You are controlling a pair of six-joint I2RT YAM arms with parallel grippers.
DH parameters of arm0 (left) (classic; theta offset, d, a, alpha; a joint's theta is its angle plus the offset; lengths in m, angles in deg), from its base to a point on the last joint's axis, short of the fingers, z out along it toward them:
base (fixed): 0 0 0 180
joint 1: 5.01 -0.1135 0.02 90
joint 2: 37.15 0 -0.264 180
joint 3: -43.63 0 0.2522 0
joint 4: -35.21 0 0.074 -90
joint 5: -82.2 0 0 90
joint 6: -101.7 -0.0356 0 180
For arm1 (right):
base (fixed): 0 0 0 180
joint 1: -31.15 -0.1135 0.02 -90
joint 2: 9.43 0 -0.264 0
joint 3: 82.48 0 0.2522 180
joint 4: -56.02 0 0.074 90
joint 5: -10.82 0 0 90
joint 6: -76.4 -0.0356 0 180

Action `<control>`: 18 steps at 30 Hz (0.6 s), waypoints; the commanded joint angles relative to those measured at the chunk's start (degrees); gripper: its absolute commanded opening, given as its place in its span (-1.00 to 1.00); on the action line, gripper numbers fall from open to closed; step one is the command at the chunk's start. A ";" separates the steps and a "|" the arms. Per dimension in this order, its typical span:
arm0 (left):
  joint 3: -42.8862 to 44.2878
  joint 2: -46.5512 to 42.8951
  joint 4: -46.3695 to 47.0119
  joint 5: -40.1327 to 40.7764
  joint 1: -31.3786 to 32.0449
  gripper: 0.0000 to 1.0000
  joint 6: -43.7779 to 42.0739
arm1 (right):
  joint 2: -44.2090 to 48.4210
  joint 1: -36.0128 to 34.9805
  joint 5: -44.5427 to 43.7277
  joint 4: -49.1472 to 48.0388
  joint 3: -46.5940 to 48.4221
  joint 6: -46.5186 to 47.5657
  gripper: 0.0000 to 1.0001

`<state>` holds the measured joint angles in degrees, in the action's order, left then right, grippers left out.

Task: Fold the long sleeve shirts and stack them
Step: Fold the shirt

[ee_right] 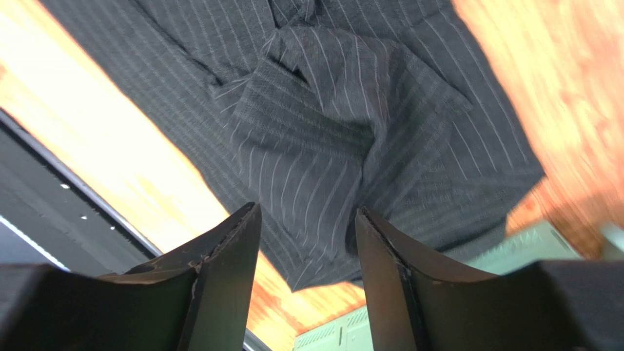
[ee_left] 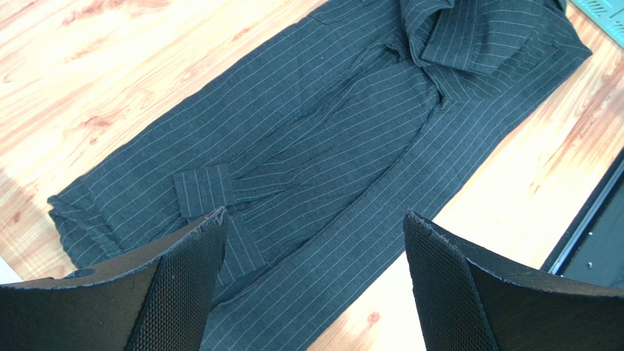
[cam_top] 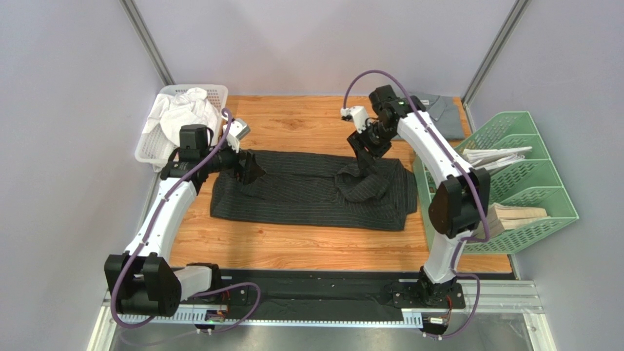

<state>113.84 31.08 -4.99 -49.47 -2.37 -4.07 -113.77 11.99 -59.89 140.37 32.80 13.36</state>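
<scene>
The black pinstriped long sleeve shirt (cam_top: 307, 194) lies spread across the wooden table, its right part bunched into a raised fold (ee_right: 329, 124). A cuffed sleeve lies over its body (ee_left: 205, 191). My left gripper (cam_top: 253, 172) hovers over the shirt's left part, jaws wide open with nothing between them (ee_left: 313, 227). My right gripper (cam_top: 364, 164) hangs just above the bunched fold, its fingers apart and free of the cloth (ee_right: 307, 216). The grey long sleeve shirt (cam_top: 442, 111) lies folded at the back right corner of the table.
A white basket (cam_top: 150, 146) holding white cloth (cam_top: 187, 110) stands at the back left. A green wire rack (cam_top: 527, 183) with papers sits along the right edge, close to the shirt's right end. A black strip (cam_top: 315, 281) runs along the near edge.
</scene>
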 commanded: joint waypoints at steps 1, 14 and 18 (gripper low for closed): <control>2.00 -0.81 0.25 -1.93 -0.26 0.86 -1.37 | -8.59 -1.76 -4.43 4.20 1.15 0.91 0.12; 0.69 -1.87 -0.99 -1.31 -0.26 0.86 -3.22 | 2.11 -2.38 -1.45 3.07 -19.24 3.10 -0.65; 0.51 -1.34 -0.20 -1.92 -0.26 0.86 -1.90 | 2.29 -2.38 -0.22 2.63 -17.50 2.40 -1.00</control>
<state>113.81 30.38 -6.63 -49.34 -2.37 -5.54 -114.03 9.78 -62.39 144.17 13.61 14.95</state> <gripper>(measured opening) 0.929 0.031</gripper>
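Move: The bunched sleeve on the right end of the striped dark shirt lies roughly 7 cm back from the right hand, about 1 cm to its right and some 10 cm below. At table level, the folded grey shirt is about 14 cm ahead and 21 cm to the right. The green rack's middle is some 34 cm right and 6 cm back. From the left hand, that bunched sleeve lies about 30 cm right, 5 cm back and 14 cm down. No sure grip on the cloth can be seen as the right hand dips about 10 cm and sweeps some 9 cm back, down to the near part of the bunched sleeve and drifting a little right. Its fingertips tilt about 20 degrees towards the base, and the half-open fingers shut fully as the hand ends with a slight rise. ##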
